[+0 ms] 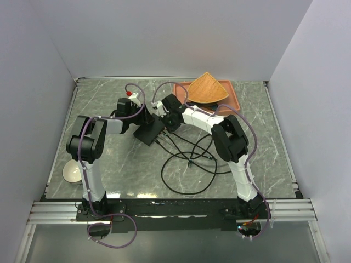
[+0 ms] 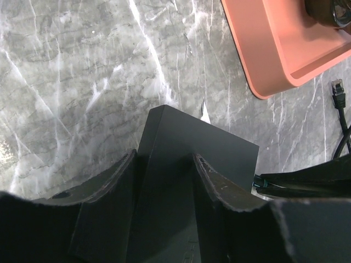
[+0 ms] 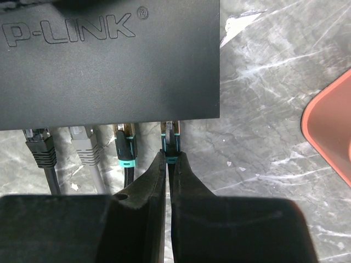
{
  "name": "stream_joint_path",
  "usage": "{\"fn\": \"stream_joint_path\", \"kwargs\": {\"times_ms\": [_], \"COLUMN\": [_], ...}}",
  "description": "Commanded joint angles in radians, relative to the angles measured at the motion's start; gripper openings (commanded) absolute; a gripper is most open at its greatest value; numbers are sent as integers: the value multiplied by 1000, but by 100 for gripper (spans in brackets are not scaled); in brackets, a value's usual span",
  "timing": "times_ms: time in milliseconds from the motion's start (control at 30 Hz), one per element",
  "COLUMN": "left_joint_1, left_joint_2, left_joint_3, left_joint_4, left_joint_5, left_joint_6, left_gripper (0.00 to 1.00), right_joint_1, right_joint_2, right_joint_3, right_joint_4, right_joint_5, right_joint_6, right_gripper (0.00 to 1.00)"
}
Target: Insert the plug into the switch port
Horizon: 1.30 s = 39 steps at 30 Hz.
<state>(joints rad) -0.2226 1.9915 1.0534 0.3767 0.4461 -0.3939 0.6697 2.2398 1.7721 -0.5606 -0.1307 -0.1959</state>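
The flat black switch box point(image 1: 150, 131) lies on the marble table between my two arms. My left gripper point(image 2: 164, 156) rests part open against the box's top and edge, steadying it. In the right wrist view the box point(image 3: 109, 66) shows its port edge. My right gripper point(image 3: 169, 157) is shut on a black plug with a teal boot point(image 3: 170, 141). The plug's clear tip is at the rightmost port point(image 3: 170, 123), under the box's edge. In the top view the right gripper point(image 1: 163, 126) sits at the box's right edge and the left gripper point(image 1: 143, 121) at its far end.
Three other plugs sit in the ports to the left: black point(image 3: 41, 145), grey point(image 3: 85, 145), black and teal point(image 3: 126, 145). Their cables loop across the table point(image 1: 186, 164). A terracotta tray point(image 1: 219, 101) stands at the back right, and a white bowl point(image 1: 71, 171) at the near left. A loose plug point(image 2: 337, 87) lies beside the tray.
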Motion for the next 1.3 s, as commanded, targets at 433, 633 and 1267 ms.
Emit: {"fn": "stream_joint_path", "kwargs": {"times_ms": [433, 633, 1267], "left_joint_1": [-41, -11, 3], "left_joint_2": [-144, -240, -853], "left_joint_3": [-173, -239, -478], "left_joint_4": [-113, -114, -25], "left_joint_5": [13, -110, -303], "left_joint_6": [-210, -260, -283], "left_gripper": [64, 73, 96], "right_joint_1": [30, 28, 30], "right_joint_2": [-189, -247, -724], "right_joint_3": [-198, -230, -555], "right_joint_4": [381, 379, 453], "right_joint_5": [97, 129, 40], "right_joint_6": [64, 72, 194], "right_gripper": [56, 71, 99]}}
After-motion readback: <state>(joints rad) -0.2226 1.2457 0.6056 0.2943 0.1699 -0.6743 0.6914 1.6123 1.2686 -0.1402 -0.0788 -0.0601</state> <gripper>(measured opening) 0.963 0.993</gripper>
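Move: The plug that the right fingers pinch sits in the switch port about 1 cm ahead and 1 cm left of the right hand; the second teal plug is 3 cm left and 1 cm back, the switch's middle about 7 cm left and level with it, the tray some 15 cm ahead and 18 cm right. From the left hand, at the switch's far-left side, the switch's middle lies roughly 5 cm back and 1 cm right; the plug is 4 cm back, 7 cm right. All are about 1 cm below. The right fingers open wide from the plug's boot with the hand almost in place, then the hand lifts off some 17 cm, drifting a few centimetres back towards the base and tipping its fingers up about 30 degrees. The left hand ends its bracing of the switch: it draws back low along the table while its half-open fingers widen, swings left and counter-clockwise, and only then rises clear to about 11 cm. ##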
